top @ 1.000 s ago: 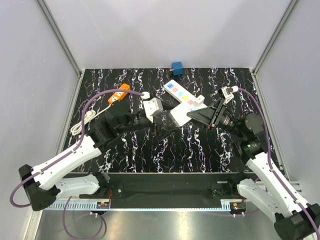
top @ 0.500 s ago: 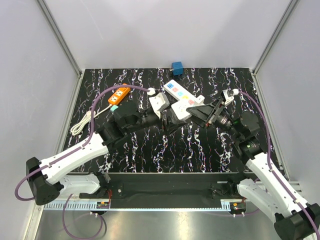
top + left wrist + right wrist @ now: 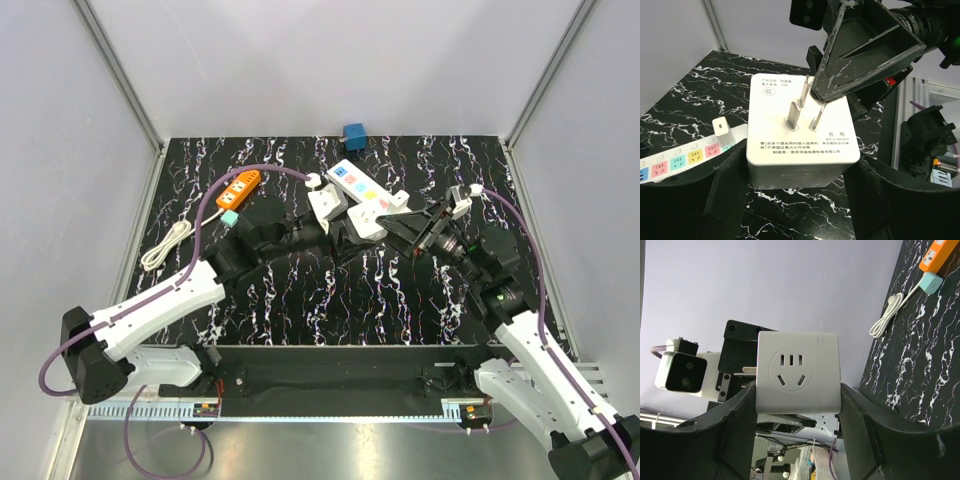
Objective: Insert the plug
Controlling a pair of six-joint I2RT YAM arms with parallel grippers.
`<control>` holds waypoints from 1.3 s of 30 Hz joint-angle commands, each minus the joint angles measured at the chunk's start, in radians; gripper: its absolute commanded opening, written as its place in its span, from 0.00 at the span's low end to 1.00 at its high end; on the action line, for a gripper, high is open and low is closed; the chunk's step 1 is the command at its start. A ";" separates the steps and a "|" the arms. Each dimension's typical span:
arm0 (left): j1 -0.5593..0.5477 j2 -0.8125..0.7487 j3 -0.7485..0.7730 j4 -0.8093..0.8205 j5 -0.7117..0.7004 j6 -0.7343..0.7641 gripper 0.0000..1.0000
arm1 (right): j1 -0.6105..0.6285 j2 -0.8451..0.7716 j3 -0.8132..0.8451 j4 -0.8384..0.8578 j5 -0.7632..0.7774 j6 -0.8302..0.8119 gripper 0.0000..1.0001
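My left gripper point(image 3: 325, 210) is shut on a white socket cube and holds it above the table. In the left wrist view the socket cube point(image 3: 802, 130) sits between my fingers point(image 3: 730, 185), its three prongs pointing at the right gripper's black finger point(image 3: 865, 55), which touches them. My right gripper point(image 3: 368, 225) is shut on the same white socket cube point(image 3: 365, 222). In the right wrist view the socket cube point(image 3: 797, 372) shows its holes to the camera. One prong point(image 3: 747, 370) shows beside its left edge, outside the holes.
A white power strip point(image 3: 362, 188) with coloured sockets lies just behind both grippers; it also shows in the left wrist view point(image 3: 680, 160). An orange power strip point(image 3: 238, 188), a coiled white cable point(image 3: 165, 245) and a blue cube point(image 3: 354, 135) lie left and at the back.
My left gripper has moved right and slightly back, open and empty, and closed on the socket cube that my right gripper already held. My right gripper has shifted slightly back with the cube.
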 commanded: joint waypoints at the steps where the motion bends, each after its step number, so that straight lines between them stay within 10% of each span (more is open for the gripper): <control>1: 0.021 0.014 0.067 0.060 0.128 -0.132 0.00 | 0.007 -0.041 0.055 -0.032 -0.019 -0.122 0.44; 12: 0.058 0.076 0.057 0.245 0.332 -0.372 0.00 | 0.006 -0.184 0.059 -0.188 -0.002 -0.230 0.99; 29: 0.168 0.071 0.011 0.548 0.525 -0.843 0.00 | 0.006 -0.342 0.078 -0.171 -0.081 -0.584 0.98; 39: 0.190 0.132 -0.106 1.236 0.351 -1.314 0.00 | 0.007 -0.122 0.075 0.250 0.000 -0.403 0.98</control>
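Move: The white plug adapter is clasped by both grippers in mid-air: its middle is about 2 cm right and 1 cm ahead of the left hand, and 2 cm left and 1 cm ahead of the right. From the left hand, the white power strip's middle lies roughly 26 cm ahead, 5 cm right and 28 cm down; the small plug already on the strip stands some 24 cm ahead, 13 cm right and 26 cm down. Keep the adapter gripped in the left hand while the right fingers open and let go, backing off about 7 cm back and 4 cm right. Ease the left hand back and a little right, then raise it about 9 cm and slightly left, rolling some 50 degrees until its fingers point right and upward. Then lift the open right hand beside it, tipping it up, and start it forward again. ##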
